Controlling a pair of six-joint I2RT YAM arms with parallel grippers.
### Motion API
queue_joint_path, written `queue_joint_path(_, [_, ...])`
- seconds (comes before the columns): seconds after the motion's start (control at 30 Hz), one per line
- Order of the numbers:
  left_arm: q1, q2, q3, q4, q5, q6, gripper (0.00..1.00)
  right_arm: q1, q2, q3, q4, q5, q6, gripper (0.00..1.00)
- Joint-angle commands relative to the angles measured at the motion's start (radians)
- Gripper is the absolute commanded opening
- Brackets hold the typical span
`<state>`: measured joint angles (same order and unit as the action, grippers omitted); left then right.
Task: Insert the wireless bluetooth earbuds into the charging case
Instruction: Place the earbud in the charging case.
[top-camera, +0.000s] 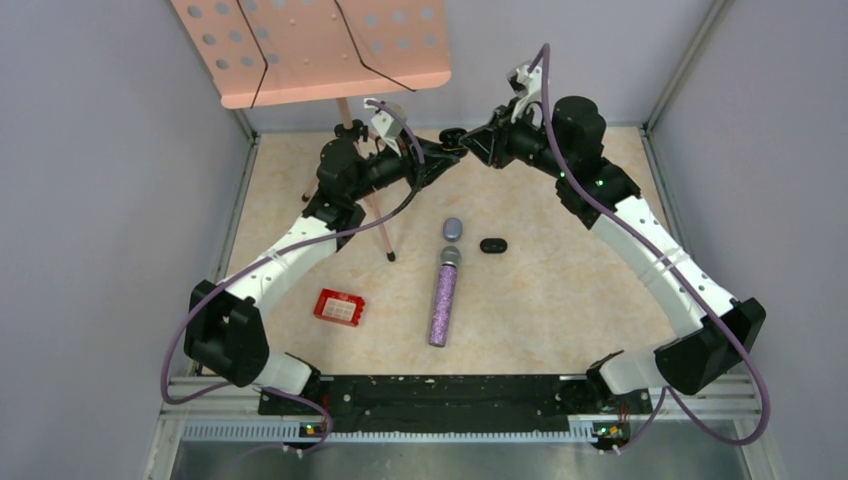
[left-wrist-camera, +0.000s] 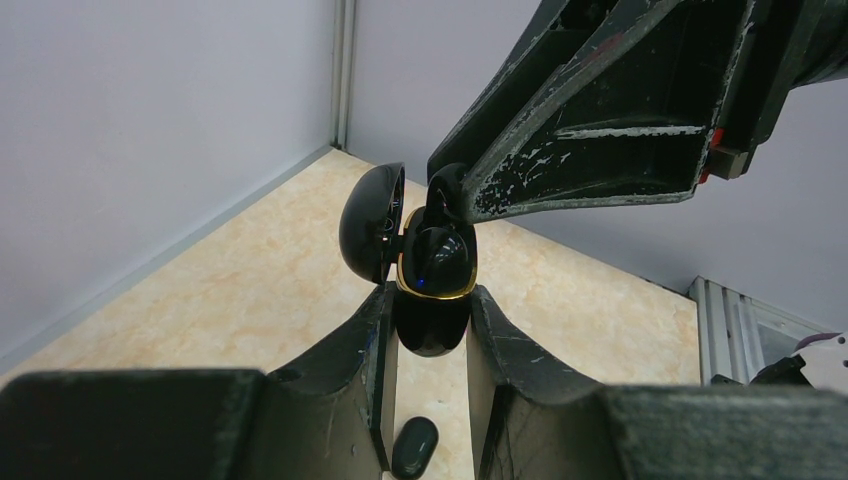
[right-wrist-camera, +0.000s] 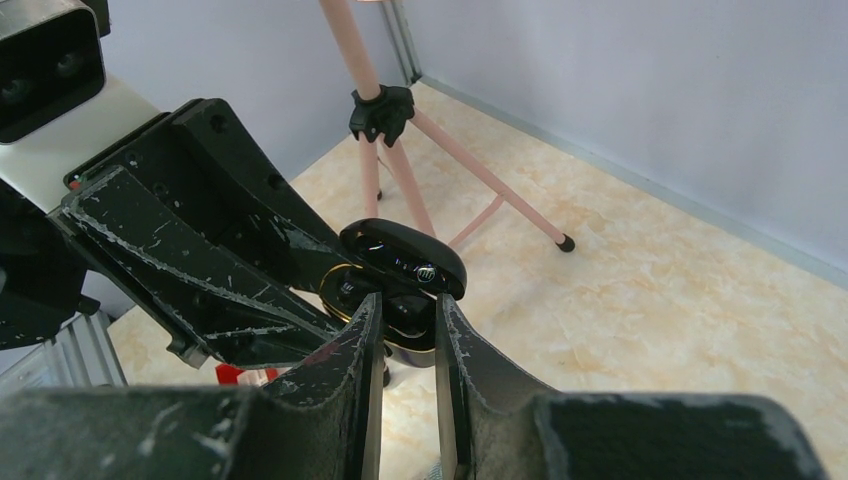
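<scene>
My left gripper (top-camera: 438, 160) is shut on an open glossy black charging case (left-wrist-camera: 433, 290) with a gold rim, held up in the air; its lid (left-wrist-camera: 372, 222) is swung to the back. My right gripper (top-camera: 470, 145) comes from the opposite side, and its fingertips (left-wrist-camera: 480, 195) hold a black earbud (left-wrist-camera: 446, 190) right at the case's open top. In the right wrist view the earbud (right-wrist-camera: 405, 309) sits between my fingers (right-wrist-camera: 366, 325), under the lid (right-wrist-camera: 405, 258). The pale purple earbuds are out of view.
On the table lie a closed pale purple case (top-camera: 452, 228), a closed black case (top-camera: 492, 245), a purple glitter microphone (top-camera: 444, 295) and a red box (top-camera: 339, 306). A pink music stand (top-camera: 320, 45) with tripod legs (right-wrist-camera: 480, 175) stands at the back left.
</scene>
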<state>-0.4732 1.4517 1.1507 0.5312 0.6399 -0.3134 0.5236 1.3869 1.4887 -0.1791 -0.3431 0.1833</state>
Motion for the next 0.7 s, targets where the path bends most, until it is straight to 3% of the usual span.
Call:
queue_joint_path(0.0, [-0.001, -0.044, 0.006, 0.078, -0.020, -0.003, 0.00, 0.018, 0.000, 0.024, -0.010, -0.017, -0.012, 0.00])
queue_joint_path(0.3, [-0.003, -0.050, -0.020, 0.102, 0.049, 0.065, 0.00, 0.026, 0.072, 0.092, -0.129, -0.036, -0.041, 0.00])
queue_joint_path(0.4, [-0.002, -0.050, -0.026, 0.106, 0.044, 0.075, 0.00, 0.027, 0.088, 0.123, -0.181, -0.068, -0.051, 0.15])
queue_joint_path(0.57, [0.003, -0.051, -0.034, 0.105, 0.056, 0.083, 0.00, 0.020, 0.053, 0.178, -0.217, -0.125, -0.071, 0.54])
queue_joint_path(0.67, [0.009, -0.051, -0.040, 0.097, 0.076, 0.092, 0.00, -0.035, 0.048, 0.253, -0.313, -0.266, -0.107, 0.62])
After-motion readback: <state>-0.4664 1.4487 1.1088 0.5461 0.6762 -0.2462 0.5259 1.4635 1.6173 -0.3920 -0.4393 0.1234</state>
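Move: The open charging case, in the left fingers, lies about 1 cm ahead, 2 cm left and 2 cm below the right hand, which holds the earbud at it; from the left hand its middle is some 1 cm ahead, 1 cm right and 1 cm up. On the table about 34 cm below the right hand, the blue-gray case is about 5 cm ahead and 1 cm left, the black oval case 2 cm ahead and 8 cm right. Sinking about 2 cm with the left-held case, the right hand opens off the earbud and draws back. ##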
